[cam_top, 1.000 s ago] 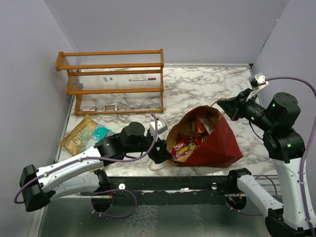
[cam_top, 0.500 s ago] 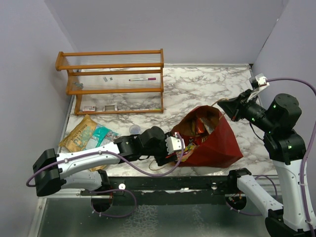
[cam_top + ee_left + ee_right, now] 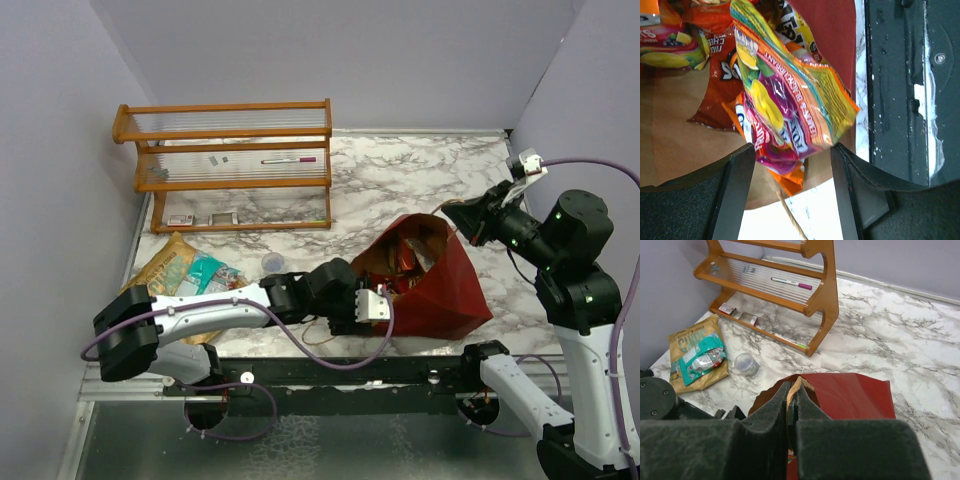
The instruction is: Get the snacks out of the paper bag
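Observation:
The dark red paper bag (image 3: 445,290) lies on its side, its mouth toward the left arm. My right gripper (image 3: 455,212) is shut on its twisted handle (image 3: 801,382) and holds the upper edge up. Snacks (image 3: 405,255) show inside. My left gripper (image 3: 378,300) is at the mouth, open. In the left wrist view a pink, yellow and orange fruit-snack packet (image 3: 790,100) hangs with its lower end between the fingers (image 3: 740,190), on the kraft lining (image 3: 685,110). A red packet (image 3: 715,70) lies behind it. A tan packet (image 3: 160,270) and a teal packet (image 3: 205,272) lie on the table to the left.
A wooden two-shelf rack (image 3: 230,160) stands at the back left with a pen and small items on it. A small clear round container (image 3: 272,262) sits between the rack and the bag. The black rail (image 3: 905,90) runs along the table's near edge.
My left arm has reached to the right, carrying its gripper from beside the bag's mouth into it, and its jaws have narrowed a little. The right gripper has kept hold of the handle.

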Tool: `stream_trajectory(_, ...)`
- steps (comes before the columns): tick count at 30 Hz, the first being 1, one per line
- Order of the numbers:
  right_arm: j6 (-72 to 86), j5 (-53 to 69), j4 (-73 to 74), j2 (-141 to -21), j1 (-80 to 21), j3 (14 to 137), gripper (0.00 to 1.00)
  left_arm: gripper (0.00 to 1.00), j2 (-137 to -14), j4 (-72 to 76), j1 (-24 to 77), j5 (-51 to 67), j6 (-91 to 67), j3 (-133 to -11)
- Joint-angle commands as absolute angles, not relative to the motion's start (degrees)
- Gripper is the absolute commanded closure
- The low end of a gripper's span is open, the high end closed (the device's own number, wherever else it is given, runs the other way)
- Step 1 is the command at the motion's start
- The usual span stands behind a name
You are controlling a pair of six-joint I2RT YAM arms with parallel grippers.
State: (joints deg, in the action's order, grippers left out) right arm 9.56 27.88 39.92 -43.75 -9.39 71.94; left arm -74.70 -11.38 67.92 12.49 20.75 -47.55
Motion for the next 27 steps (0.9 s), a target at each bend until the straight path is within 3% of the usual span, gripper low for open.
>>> stream_trajectory(1,9.05,26.99,37.43,-42.54,-9.45,74.3,0.98,0.38,-79.34,-8.24,68.7,13.91,23.36,-51.21)
stream_trajectory(8,8.78,26.64,37.94,-42.56,-9.49,75.24,0.98,0.4,-80.79,-4.73,69.17,14.59,21.9,-50.74)
stream_trajectory(13,8.64,26.28,37.97,-42.17,-9.49,75.15,0.98,0.73,-76.8,-4.49,69.17,13.73,19.06,-49.76)
stream_trajectory(20,8.36,25.81,38.2,-41.96,-9.49,75.05,0.98,1.0,-68.55,-7.29,69.18,9.67,14.55,-48.99)
stream_trajectory(27,8.08,24.72,38.17,-41.66,-9.49,74.39,0.98,1.0,-59.16,-14.78,69.17,-3.25,6.14,-53.41)
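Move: The fruit candy packet lies just beyond the left hand's open fingers, about 3 cm to the right and 3 cm below. The red paper bag's middle is some 11 cm right and 5 cm farther out, with a red snack packet inside it about 7 cm right and 8 cm ahead of the left hand. From the right hand the candy packet lies roughly 9 cm back, 8 cm left and 29 cm down. Left hand eases right and down, pinches the candy packet and lifts about 8 cm; right keeps the handle. ##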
